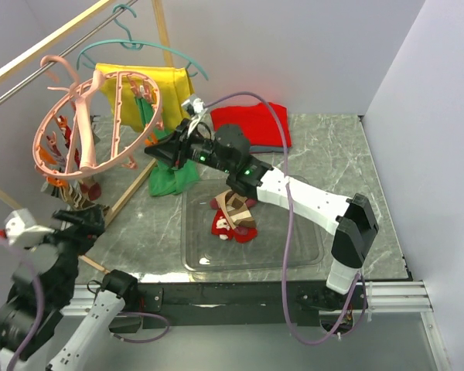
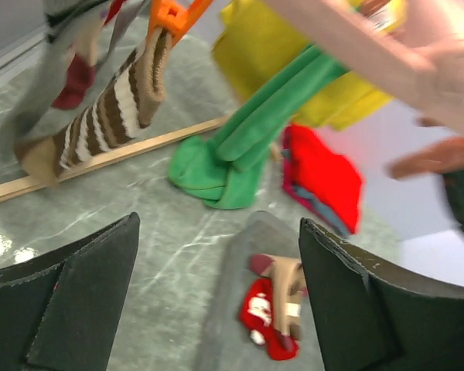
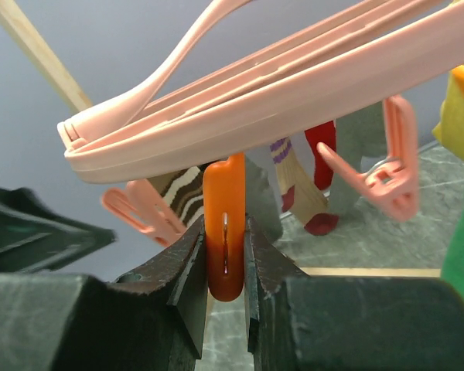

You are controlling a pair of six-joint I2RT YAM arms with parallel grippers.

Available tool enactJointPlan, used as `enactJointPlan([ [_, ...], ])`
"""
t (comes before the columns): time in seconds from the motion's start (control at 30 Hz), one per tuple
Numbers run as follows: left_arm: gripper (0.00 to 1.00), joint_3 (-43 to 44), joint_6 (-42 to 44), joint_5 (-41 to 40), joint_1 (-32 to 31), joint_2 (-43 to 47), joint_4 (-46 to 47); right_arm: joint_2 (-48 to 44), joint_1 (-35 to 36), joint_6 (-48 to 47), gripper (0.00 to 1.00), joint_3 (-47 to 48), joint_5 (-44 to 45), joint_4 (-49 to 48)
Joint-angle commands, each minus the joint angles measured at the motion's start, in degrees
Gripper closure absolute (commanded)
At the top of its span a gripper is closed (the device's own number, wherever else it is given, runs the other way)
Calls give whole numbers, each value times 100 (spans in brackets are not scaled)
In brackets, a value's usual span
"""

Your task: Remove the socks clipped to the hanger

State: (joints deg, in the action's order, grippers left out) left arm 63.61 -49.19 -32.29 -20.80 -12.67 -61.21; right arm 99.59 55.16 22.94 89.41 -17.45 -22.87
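Note:
The pink ring hanger hangs tilted from the rail at the upper left, with socks clipped under its lower left side. My right gripper reaches to the ring's lower right edge. In the right wrist view it is shut on an orange clip under the hanger's rim. A brown striped sock and a tan one hang behind it. My left gripper stands open below the hanger. A striped sock dangles from an orange clip ahead of its fingers.
A clear tray in the middle holds a red sock and a tan one. A long green piece droops onto the table beside a wooden rack leg. A red garment lies behind, and a yellow shirt hangs on a teal hanger.

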Motion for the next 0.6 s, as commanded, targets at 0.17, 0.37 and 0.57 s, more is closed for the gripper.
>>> enactJointPlan([
  [0.17, 12, -587, 322, -936, 32, -587, 917, -177, -654, 342, 100, 630, -1102, 73],
  [0.37, 14, -622, 603, -1174, 32, -948, 1234, 43, -980, 720, 100, 841, -1708, -59],
  [0.57, 15, -886, 876, -1139, 32, -1212, 1998, 69, -1112, 861, 100, 824, -2033, -200],
])
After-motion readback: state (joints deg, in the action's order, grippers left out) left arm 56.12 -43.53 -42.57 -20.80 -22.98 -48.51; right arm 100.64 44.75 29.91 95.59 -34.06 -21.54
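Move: From the left hand, the brown-striped sock hangs about 8 cm ahead and 5 cm to the left, roughly level. Its orange clip is some 9 cm ahead, 4 cm left and 6 cm higher, while the grey sock hangs about 14 cm ahead and 12 cm left. From the right hand, still holding another orange clip on the near side of the pink hanger, the striped sock is about 22 cm left, 9 cm back and 6 cm lower. Bring the left gripper, still wide open, about 6 cm forward and a little down towards the brown-striped sock, rolling its left side up and turning counter-clockwise some 10 degrees. Meanwhile keep the right hand's pinch on its orange clip and draw the hanger about 4 cm right, also forward and up by some 3 cm each. ##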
